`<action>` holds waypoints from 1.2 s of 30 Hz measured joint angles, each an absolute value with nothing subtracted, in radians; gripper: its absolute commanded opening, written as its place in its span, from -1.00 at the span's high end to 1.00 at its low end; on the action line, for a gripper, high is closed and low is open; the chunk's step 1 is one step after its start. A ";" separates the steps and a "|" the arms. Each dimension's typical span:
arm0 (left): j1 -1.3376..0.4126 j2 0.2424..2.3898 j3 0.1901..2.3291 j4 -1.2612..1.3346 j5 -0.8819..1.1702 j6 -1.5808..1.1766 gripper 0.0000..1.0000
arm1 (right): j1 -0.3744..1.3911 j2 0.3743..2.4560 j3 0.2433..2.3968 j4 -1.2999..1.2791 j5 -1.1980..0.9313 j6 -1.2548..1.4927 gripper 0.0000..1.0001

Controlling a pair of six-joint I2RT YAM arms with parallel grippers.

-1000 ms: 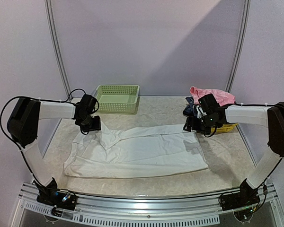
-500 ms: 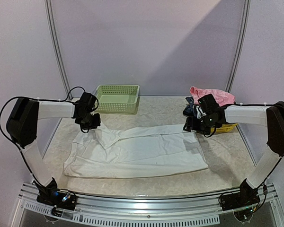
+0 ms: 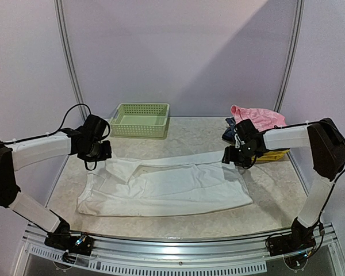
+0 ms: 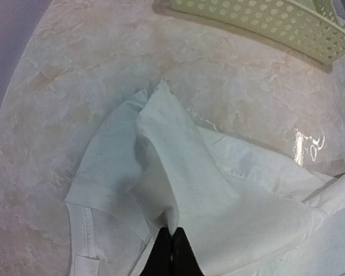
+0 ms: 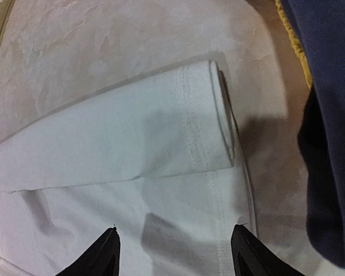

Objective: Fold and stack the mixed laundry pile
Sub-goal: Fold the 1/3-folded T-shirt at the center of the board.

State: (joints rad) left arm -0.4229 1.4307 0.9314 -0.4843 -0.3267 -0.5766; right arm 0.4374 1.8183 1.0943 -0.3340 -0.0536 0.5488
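A large white garment [image 3: 172, 187] lies spread across the middle of the table. My left gripper [image 3: 103, 156] is at its far left corner, shut on a pinched fold of the white cloth [image 4: 218, 190] and lifting it into a ridge, with the tips [image 4: 172, 233] pressed together. My right gripper [image 3: 230, 157] hovers open over the garment's far right hem [image 5: 132, 132]; its jaws [image 5: 175, 238] stand wide apart with nothing between them. The thin pink piece [image 3: 259, 117] lies at the back right on top of other clothes.
A pale green lattice basket [image 3: 141, 119] stands at the back left, its wall [image 4: 276, 23] just beyond the left gripper. Dark blue cloth [image 5: 328, 115] and yellow cloth [image 5: 290, 34] lie right beside the right gripper. The table's metal rail [image 3: 172, 253] runs along the near edge.
My left gripper has shut on the white garment's corner and drawn back to the left with it, rumpling that end. My right gripper's jaws have narrowed a little; it moved slightly down.
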 measured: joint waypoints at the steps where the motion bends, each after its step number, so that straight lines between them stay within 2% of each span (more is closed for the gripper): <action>1: -0.426 1.431 0.916 -0.488 -0.329 -0.582 1.00 | 0.437 1.831 1.103 -0.333 -0.048 0.549 -0.31; 17: -0.448 1.497 0.868 -0.481 -0.331 -0.607 1.00 | 0.438 1.963 1.255 -0.345 0.093 0.513 -0.05; 19: -0.450 1.499 0.868 -0.477 -0.331 -0.607 1.00 | 0.438 1.982 1.275 -0.350 0.102 0.508 0.05; 22: -0.451 1.499 0.868 -0.473 -0.332 -0.607 1.00 | 0.438 2.001 1.290 -0.349 0.112 0.499 0.33; 27: -0.451 1.515 0.868 -0.467 -0.336 -0.607 1.00 | 0.438 2.006 1.292 -0.353 0.121 0.488 0.66; 31: -0.451 1.534 0.868 -0.465 -0.337 -0.607 1.00 | 0.439 2.007 1.305 -0.358 0.125 0.485 0.75; 34: -0.451 1.540 0.869 -0.466 -0.341 -0.607 1.00 | 0.443 2.007 1.317 -0.373 0.138 0.485 0.99; 36: -0.451 1.540 0.873 -0.469 -0.345 -0.606 1.00 | 0.448 2.007 1.324 -0.381 0.143 0.478 1.00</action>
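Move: The right end of the T-shirt's folded-over far strip lies about 6 cm ahead of my open right hand, 1 cm to its right and 2 cm below. The clothes pile stands some 9 cm right and 8 cm ahead of that hand, the green basket roughly 18 cm ahead and 22 cm left. My left hand already holds up a gathered bit of the shirt's far left part; its place on the shirt is about 9 cm beneath and 2 cm back. I slide my right hand forward about 6 cm, low over the cloth, tilting it some 10 degrees so the fingers lean less to the left, and close on the strip's right end in a pinch. Meanwhile my left hand keeps its shut grip on the far left part, drawing back a little and lowering it in steps by about 5 cm. ##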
